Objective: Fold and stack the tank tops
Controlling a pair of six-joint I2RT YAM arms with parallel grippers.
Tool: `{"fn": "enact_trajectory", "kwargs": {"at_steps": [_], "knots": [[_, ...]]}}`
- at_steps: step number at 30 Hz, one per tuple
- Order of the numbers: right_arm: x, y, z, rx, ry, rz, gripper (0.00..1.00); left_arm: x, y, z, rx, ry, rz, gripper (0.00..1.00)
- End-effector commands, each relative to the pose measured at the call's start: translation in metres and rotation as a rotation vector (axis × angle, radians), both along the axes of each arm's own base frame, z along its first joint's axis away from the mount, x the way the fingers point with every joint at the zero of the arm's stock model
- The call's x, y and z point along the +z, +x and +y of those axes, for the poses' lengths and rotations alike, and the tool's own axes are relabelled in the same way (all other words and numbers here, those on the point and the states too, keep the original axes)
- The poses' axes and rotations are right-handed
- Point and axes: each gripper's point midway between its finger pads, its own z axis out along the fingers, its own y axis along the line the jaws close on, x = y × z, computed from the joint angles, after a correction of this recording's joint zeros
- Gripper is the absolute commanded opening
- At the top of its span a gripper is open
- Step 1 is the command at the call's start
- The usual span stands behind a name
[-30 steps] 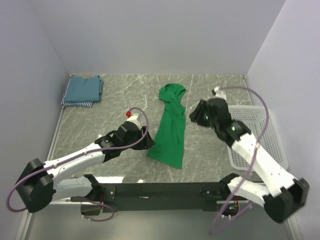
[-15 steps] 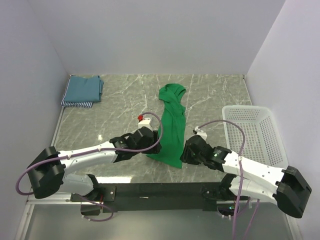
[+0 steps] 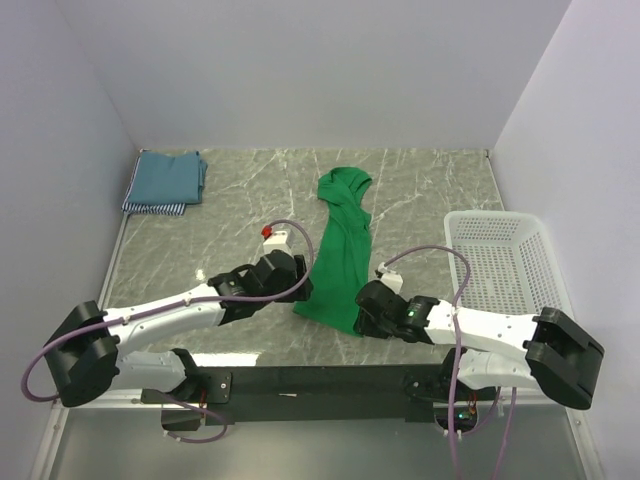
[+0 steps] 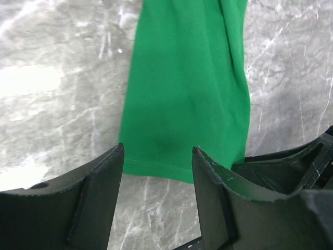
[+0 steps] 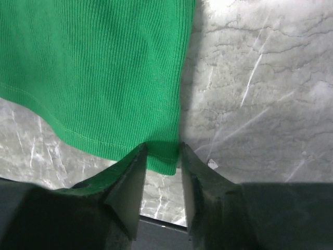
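The green tank top (image 3: pixel 340 250) lies as a long strip across the middle of the table, neckline at the far end, hem towards me. My left gripper (image 3: pixel 299 290) is open just short of the hem's left corner; in its wrist view the hem (image 4: pixel 156 166) runs across the gap of the left gripper (image 4: pixel 157 152). My right gripper (image 3: pixel 364 313) is low at the hem's right corner. In its wrist view the right gripper (image 5: pixel 162 149) stands open with the corner of the green cloth (image 5: pixel 165 161) between its fingertips. The teal top (image 3: pixel 167 177) lies folded on the striped one (image 3: pixel 155 208) at the back left.
A white mesh basket (image 3: pixel 510 270) stands at the right edge of the table, just behind my right arm. Grey walls close in the back and both sides. My right gripper's black body (image 4: pixel 291 164) shows at the right of the left wrist view.
My right arm has come down from beside the basket to the hem's right corner. My left gripper has stayed near the hem's left corner.
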Motion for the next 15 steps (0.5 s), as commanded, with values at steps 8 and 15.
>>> {"fn": "enact_trajectory", "kwargs": {"at_steps": [8, 15], "knots": [[0.053, 0.034, 0.013, -0.038, -0.005, -0.144, 0.0, 0.007, -0.001, 0.012, 0.023, -0.046, -0.015, 0.61], [0.22, 0.093, 0.01, -0.103, 0.07, -0.443, 0.0, 0.012, 0.0, 0.012, 0.01, -0.115, -0.011, 0.58]]}}
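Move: The right hand's open fingers already straddle the green tank top's near right hem corner, its middle about 1 cm back of and 1 cm below the hand point. The near left hem corner is some 14 cm to this hand's left and 3 cm ahead; the bunched strap end lies about 32 cm ahead and 2 cm left. The basket is roughly 36 cm right, 11 cm ahead. From the left hand, the near right corner is about 8 cm back, 11 cm right and 10 cm below. The right fingers shut on the near right hem corner of the green tank top and pinch it just above the table, then pull it up with gathering speed: about 16 cm up, 7 cm forward and 4 cm left, the fingers tipping outward some 15 degrees. The left hand, still open above the cloth, eases about 2 cm to its left. ##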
